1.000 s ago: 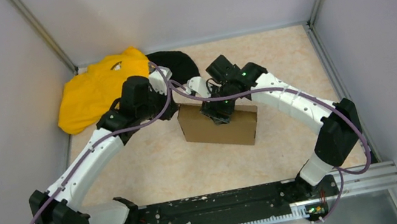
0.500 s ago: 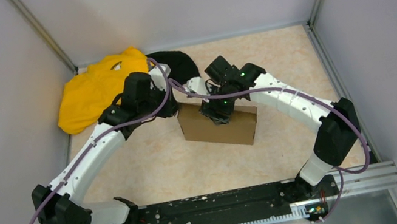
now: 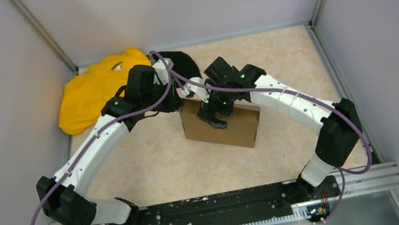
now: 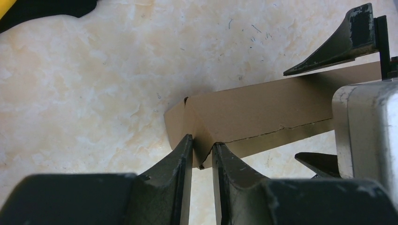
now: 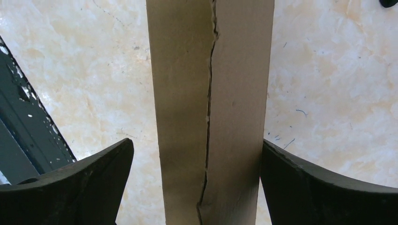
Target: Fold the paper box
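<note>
The paper box (image 3: 231, 128) is a shallow brown cardboard box standing on edge in the middle of the table. My left gripper (image 3: 184, 98) is at its upper left corner. In the left wrist view the left gripper (image 4: 202, 150) is shut on that corner of the paper box (image 4: 263, 110). My right gripper (image 3: 212, 116) hangs over the box's top edge. In the right wrist view the right gripper (image 5: 197, 159) is open wide and straddles the seamed narrow edge of the box (image 5: 183, 93). Its left finger stands clear and its right finger is close against the side.
A yellow cloth (image 3: 91, 91) lies at the back left with a black cloth (image 3: 182, 63) beside it, just behind the left wrist. Grey walls close the table on three sides. The black base rail (image 3: 219, 205) runs along the near edge.
My right gripper has opened and let go of the box's top edge. My left arm has shifted slightly towards the back, still pinching the corner.
</note>
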{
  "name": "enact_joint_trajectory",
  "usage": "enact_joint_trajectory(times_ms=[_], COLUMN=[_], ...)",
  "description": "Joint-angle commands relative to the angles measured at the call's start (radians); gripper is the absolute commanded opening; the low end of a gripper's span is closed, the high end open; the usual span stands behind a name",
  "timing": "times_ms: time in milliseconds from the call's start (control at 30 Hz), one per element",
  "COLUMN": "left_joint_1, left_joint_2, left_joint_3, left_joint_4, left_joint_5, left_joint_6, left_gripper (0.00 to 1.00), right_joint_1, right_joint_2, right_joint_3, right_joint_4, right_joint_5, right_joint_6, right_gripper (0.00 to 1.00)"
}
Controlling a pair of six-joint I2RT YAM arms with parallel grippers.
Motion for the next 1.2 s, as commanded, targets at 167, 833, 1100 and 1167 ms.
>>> enact_joint_trajectory(times_ms=[167, 833, 1100, 1167], left_joint_1=[0.0, 0.002, 0.006, 0.01], left_joint_2=[0.016, -0.043, -0.049, -0.053], left_joint_3=[0.051, 0.039, 0.053, 0.059], left_joint_4=[-0.04, -0.111, -0.152, -0.164], left_joint_5=[0.023, 0.01, -0.004, -0.008], left_joint_6=[-0.019, -0.001, 0.019, 0.028], left_gripper=[0.26, 0.26, 0.27, 0.27], right_joint_1=[0.018, -0.171, -0.335, -0.34], right_joint_2=[-0.037, -0.357, -0.545, -0.573], right_joint_3=[0.047, -0.234, -0.462, -0.506], right_joint_4=[0.076, 0.412, 0.603, 0.616], right_joint_5=[0.013, -0.175, -0.326, -0.35], right_joint_6=[0.019, 0.145, 0.25, 0.252], right_gripper=[0.99, 0.99, 0.99, 0.98])
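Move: The right hand, fingers open, straddles the top edge of the standing paper box: the box's middle is about 2 cm ahead, 2 cm to the right and 8 cm below. The box's upper right end lies some 13 cm to this hand's right, level with it in depth, and the left gripper about 11 cm to its left and 4 cm farther out. The left hand is at the box's upper left end, with the box's middle roughly 12 cm to its right, 2 cm back and 8 cm below. With its fingers staying wide open, the right hand comes free of the box's top edge, rising almost straight up at first and then swinging right above the box towards its right end, about 7 cm up and 6 cm to the right in all, while the wrist rolls some 30 degrees, left side rising, and turns a little clockwise. Meanwhile the left hand keeps its fingertips at the upper left end of the box and eases about 2 cm back and a little left, its opening unchanged. ##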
